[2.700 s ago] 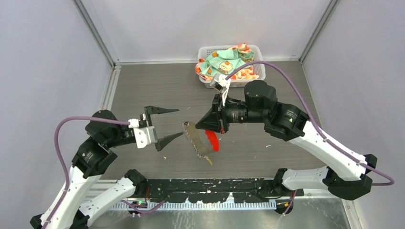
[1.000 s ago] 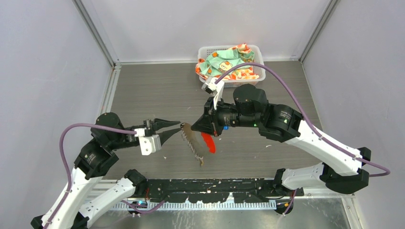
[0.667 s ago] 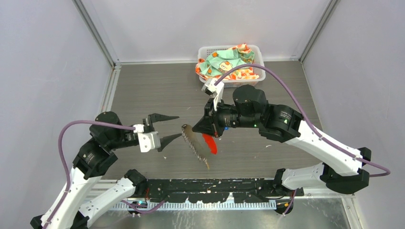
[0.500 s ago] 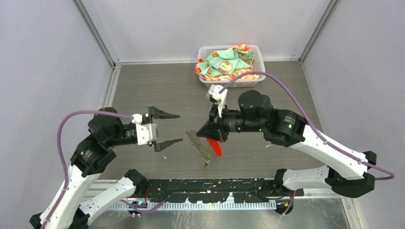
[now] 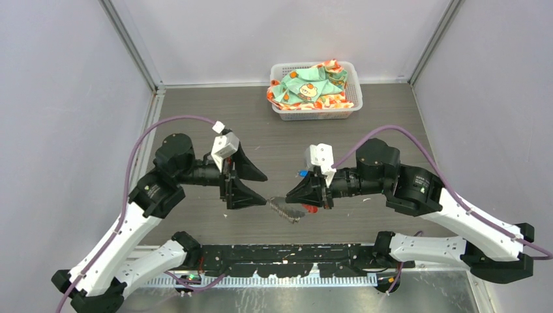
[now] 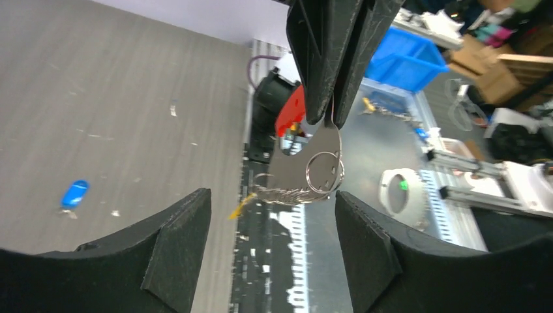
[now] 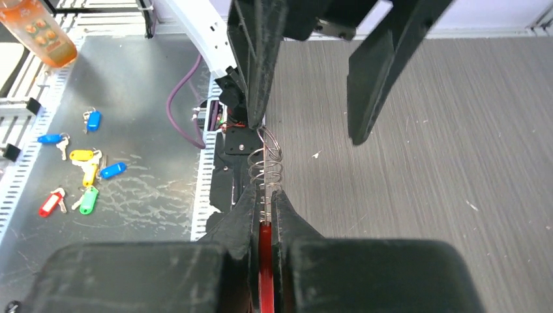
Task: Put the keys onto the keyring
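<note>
My right gripper (image 5: 291, 195) is shut on the keyring's flat metal plate, beside the red part, and holds it above the table's near edge. Its wire ring (image 6: 324, 171) and metal bunch hang below the right fingers (image 6: 332, 59). A yellow tag (image 6: 238, 207) sticks out at the bunch's end. My left gripper (image 5: 255, 184) stands open just left of the keyring, and its fingers (image 6: 176, 248) touch nothing. A blue-tagged key (image 5: 302, 173) lies on the table behind the right gripper; it is the blue key (image 6: 75, 192) at the left of the left wrist view.
A white basket (image 5: 356, 85) holding a patterned cloth (image 5: 306, 88) stands at the back of the table. Off the table, several coloured tagged keys (image 7: 85, 166) lie on the metal floor beside an orange bottle (image 7: 39, 29).
The left gripper opened and let go of the ring end, drew back, then swung down and right to face the keyring. The right gripper carried the keyring toward the near edge.
</note>
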Available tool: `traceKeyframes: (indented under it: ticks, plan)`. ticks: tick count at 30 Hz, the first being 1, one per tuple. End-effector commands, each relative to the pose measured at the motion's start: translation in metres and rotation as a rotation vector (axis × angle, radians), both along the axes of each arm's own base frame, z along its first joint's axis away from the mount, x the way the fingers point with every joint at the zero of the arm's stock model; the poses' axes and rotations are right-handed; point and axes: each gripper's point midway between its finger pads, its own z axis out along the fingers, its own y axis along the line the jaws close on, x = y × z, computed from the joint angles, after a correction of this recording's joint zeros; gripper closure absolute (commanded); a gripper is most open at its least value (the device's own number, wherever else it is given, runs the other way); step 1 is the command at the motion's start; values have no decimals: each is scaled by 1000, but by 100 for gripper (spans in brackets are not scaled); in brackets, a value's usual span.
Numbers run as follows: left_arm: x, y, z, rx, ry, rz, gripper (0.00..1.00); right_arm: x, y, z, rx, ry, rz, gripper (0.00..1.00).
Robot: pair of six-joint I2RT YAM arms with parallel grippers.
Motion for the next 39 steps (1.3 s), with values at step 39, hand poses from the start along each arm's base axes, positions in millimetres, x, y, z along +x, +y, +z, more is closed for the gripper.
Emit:
traceKeyframes:
  ticks: [39]
  plan:
    - [-26,-5,25,-85,276,-175,56,22,9,15,13,-154,-43,99]
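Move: The left hand, open, faces the near end ring of the keyring's coil: about 3 cm to its right, 2 cm back, some 1 cm lower. The red handle lies about 9 cm right and 3 cm back, and a yellow key tag hangs from the coil some 7 cm right, 5 cm back and 5 cm below. From the right hand, pinching the keyring, that same end ring sticks out about 4 cm left, 1 cm back and 1 cm lower. The left hand lines its fingertips up on the coil's end ring: it edges about 1 cm right and nearly 3 cm back while rising some 2 cm, then sinks again and comes forward about 1 cm, rolling some 20 degrees about its pointing line with its top tipping forward. Its fingers narrow, reopen a little, then narrow again to about half open around the ring, while the right hand keeps its pinch on the keyring and nudges about 1 cm left, ending about 1 cm forward as well. ##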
